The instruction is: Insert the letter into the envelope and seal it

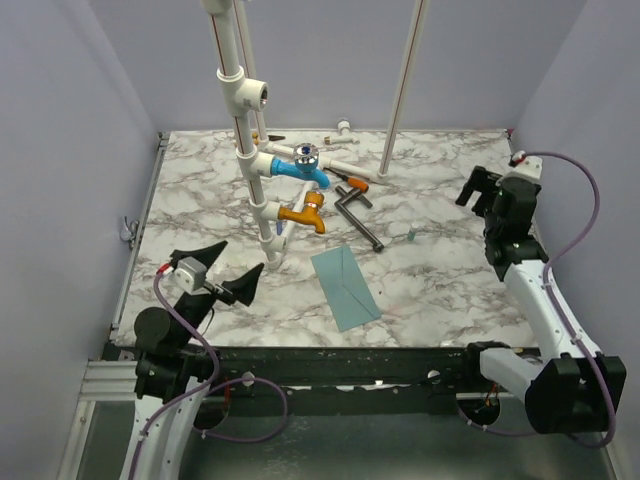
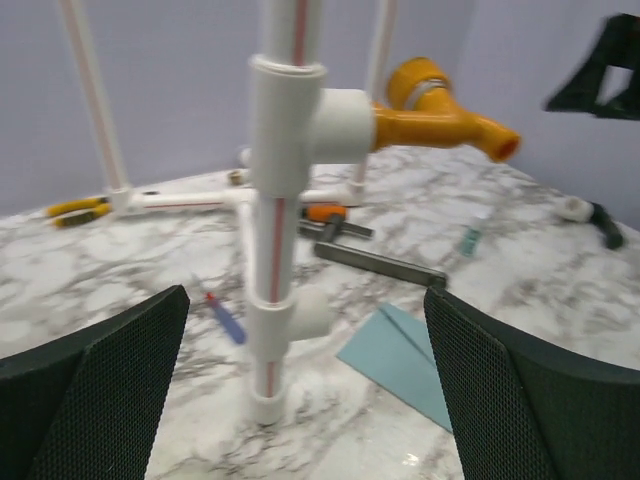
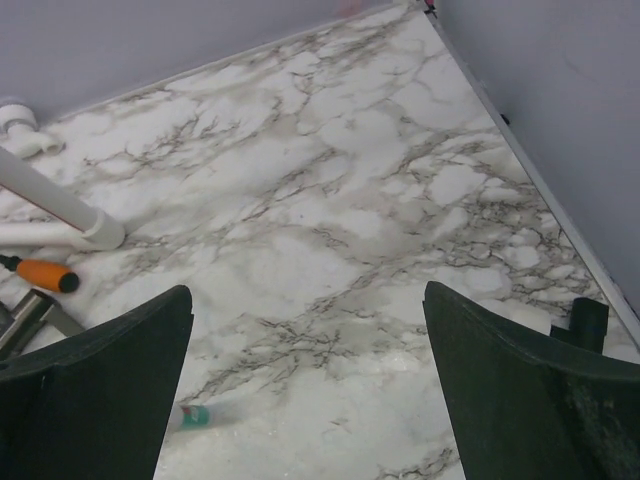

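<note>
The envelope (image 1: 345, 285) lies flat on the marble table near the front edge, light teal with a diagonal flap crease; the left wrist view shows its corner (image 2: 400, 355) at lower right. The letter is out of view in every frame. My left gripper (image 1: 228, 268) hovers open to the left of the envelope, its jaws (image 2: 305, 300) framing the white pipe and holding nothing. At the right side of the table my right gripper (image 1: 478, 195) is raised and stands open (image 3: 308, 295) over bare marble, far from the envelope.
A white pipe stand (image 1: 245, 150) rises just behind the envelope, carrying a blue tap (image 1: 300, 168) and an orange tap (image 1: 305, 212). A black crank handle (image 1: 358, 215), a small green-capped tube (image 1: 411, 235) and a blue pen (image 2: 228, 320) lie nearby. Walls enclose the table.
</note>
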Controlling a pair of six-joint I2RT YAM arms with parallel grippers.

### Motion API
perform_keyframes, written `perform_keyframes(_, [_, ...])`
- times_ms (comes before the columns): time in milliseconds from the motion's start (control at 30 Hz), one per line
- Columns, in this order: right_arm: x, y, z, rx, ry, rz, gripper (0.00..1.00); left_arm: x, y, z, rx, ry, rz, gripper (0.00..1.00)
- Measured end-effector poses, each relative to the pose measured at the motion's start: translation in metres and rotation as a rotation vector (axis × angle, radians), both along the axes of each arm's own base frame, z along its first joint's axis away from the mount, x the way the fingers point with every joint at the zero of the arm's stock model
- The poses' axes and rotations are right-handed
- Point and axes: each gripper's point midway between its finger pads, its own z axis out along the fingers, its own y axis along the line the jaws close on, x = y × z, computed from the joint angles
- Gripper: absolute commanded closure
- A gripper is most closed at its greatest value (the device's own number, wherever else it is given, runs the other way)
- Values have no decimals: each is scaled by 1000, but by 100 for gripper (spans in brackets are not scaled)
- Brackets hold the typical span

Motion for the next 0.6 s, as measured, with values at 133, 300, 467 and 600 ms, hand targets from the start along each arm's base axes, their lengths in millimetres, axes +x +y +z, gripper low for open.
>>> perform_keyframes(133, [-14,-20,-27,17,-66,-46,0,26,39,-4,47,9,245,1])
perform_keyframes(300, [-46,-25,-94,8,-129,-62,0,49,67,-38,103,97,396,1])
perform_keyframes(467, [-67,-26,-132,-4,-151,-62,0,59,80,-52,126,141,449,1])
perform_keyframes(600, [-67,-24,-117,-1,-259,-51,0,68,91,-72,141,175,499,1])
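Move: The closed envelope lies about 9 cm ahead of the empty left hand, 17 cm to its right and 25 cm below; the pipe stand's foot is some 16 cm ahead, 4 cm right and as low. From the empty right hand, the envelope is roughly 13 cm back, 27 cm left and 22 cm down. The glue stick stands level with that hand, 13 cm left and 18 cm down, and the white fitting 1 cm back, 8 cm right and 21 cm down. Left, forward and down together, the left hand swings about 9 cm leftward over bare table beside the pipe stand, turning some 30 degrees counter-clockwise and tipping slightly down. The right hand sinks some 13 cm while drawing back about 7, then rises a little as its fingers tilt up. Both stay wide open and touch nothing. ##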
